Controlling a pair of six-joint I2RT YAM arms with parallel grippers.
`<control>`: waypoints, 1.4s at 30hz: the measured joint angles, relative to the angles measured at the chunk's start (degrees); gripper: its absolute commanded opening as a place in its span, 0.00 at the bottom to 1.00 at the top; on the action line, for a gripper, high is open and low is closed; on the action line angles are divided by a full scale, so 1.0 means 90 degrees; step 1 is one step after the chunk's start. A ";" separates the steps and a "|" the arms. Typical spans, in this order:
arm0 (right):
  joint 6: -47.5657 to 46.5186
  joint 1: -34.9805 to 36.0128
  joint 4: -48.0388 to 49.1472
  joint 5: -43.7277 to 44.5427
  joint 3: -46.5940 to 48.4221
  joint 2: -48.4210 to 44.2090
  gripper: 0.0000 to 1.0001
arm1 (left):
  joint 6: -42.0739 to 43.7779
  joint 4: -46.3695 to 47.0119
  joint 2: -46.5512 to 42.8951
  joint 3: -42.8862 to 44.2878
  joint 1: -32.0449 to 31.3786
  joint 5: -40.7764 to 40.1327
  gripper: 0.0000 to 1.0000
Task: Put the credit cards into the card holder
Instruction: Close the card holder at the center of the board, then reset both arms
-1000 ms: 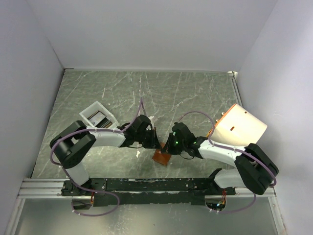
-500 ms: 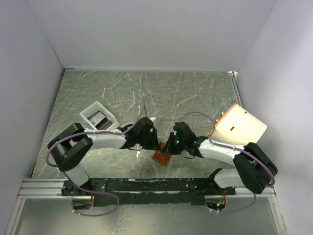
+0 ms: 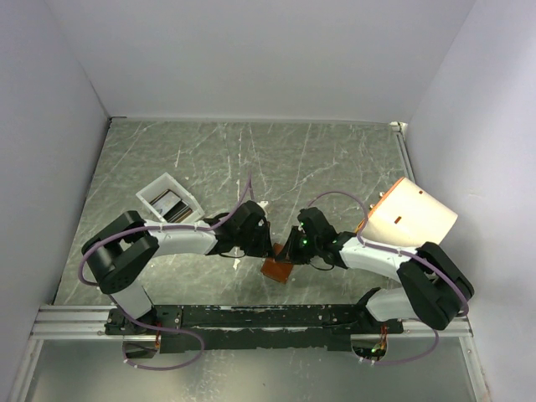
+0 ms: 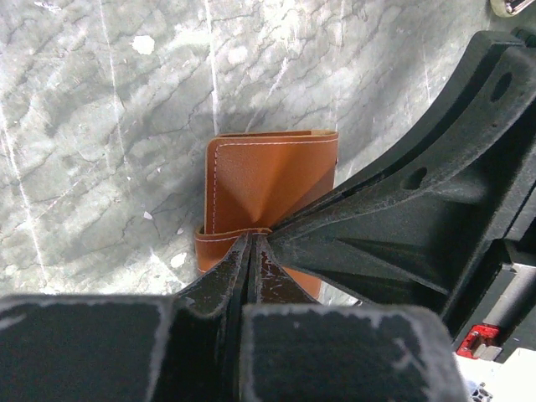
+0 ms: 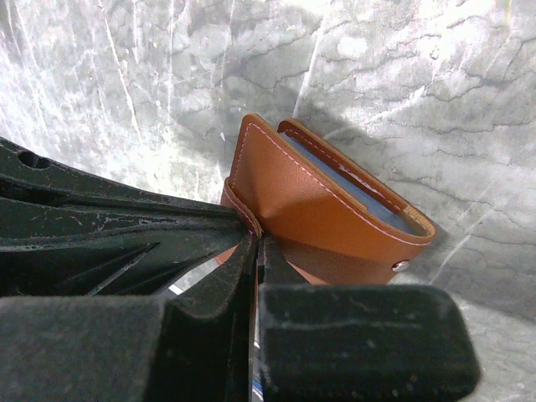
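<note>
The brown leather card holder (image 5: 335,209) stands half open on the marble table, its pale blue-grey inside showing. My left gripper (image 4: 251,236) is shut on the near top edge of its flap. My right gripper (image 5: 260,239) is shut on the same edge from the other side, with a sliver of leather between its fingers. From above, the card holder (image 3: 276,270) sits just below the meeting left gripper (image 3: 270,245) and right gripper (image 3: 286,249). Dark credit cards (image 3: 170,203) lie in the white tray; no card shows in either gripper.
The white tray (image 3: 155,188) sits at the left behind my left arm. A large cream cylinder with an orange rim (image 3: 414,219) lies at the right, close to my right arm. Walls close the table at the back and on both sides.
My left arm has edged slightly right toward the card holder. The right arm and the holder have barely moved, and both grippers stay shut.
</note>
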 measured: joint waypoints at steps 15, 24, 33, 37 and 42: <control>-0.1166 -0.0007 -0.1637 0.0500 0.1173 -0.0811 0.40 | 0.0019 -0.1253 -0.0950 0.0250 -0.0148 -0.0542 0.43; -0.1931 0.0090 -0.2256 0.1025 0.1768 -0.2115 0.90 | 0.0449 -0.2283 -0.2693 0.1426 -0.0148 -0.1766 0.99; -0.2550 0.0090 -0.2880 0.1797 0.2897 -0.2897 1.00 | 0.0942 -0.3480 -0.3925 0.1977 -0.0148 -0.2761 0.99; -0.2606 0.0090 -0.3111 0.2166 0.3123 -0.3169 1.00 | 0.1151 -0.3565 -0.4692 0.1979 -0.0148 -0.2776 0.99; -0.2533 0.0090 -0.3288 0.2562 0.3211 -0.3439 1.00 | 0.1205 -0.3395 -0.5394 0.1559 -0.0148 -0.2827 0.99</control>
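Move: Both hands are down at the card holder's strap, their fingertips meeting there from either side. From the left hand the holder's middle lies about 3 cm right, 1 cm back and 2 cm below; from the right hand it is level sideways, 1 cm back and 1 cm below. The white tray stands about 28 cm left of the left hand and 17 cm ahead; the cream box about 32 cm right of the right hand and 10 cm ahead, its middle some 5 cm higher. Both hands come free of the card holder's strap and climb away from it, the left rising almost 30 cm after a small shift back and swinging some 12 cm left on the way, the right rising about 26 cm and easing 6 cm right and 5 cm forward. As they clear the holder both grippers go from nearly shut to wide open, and both wrists tip the fingers up and outward from the base by some 40 degrees. ##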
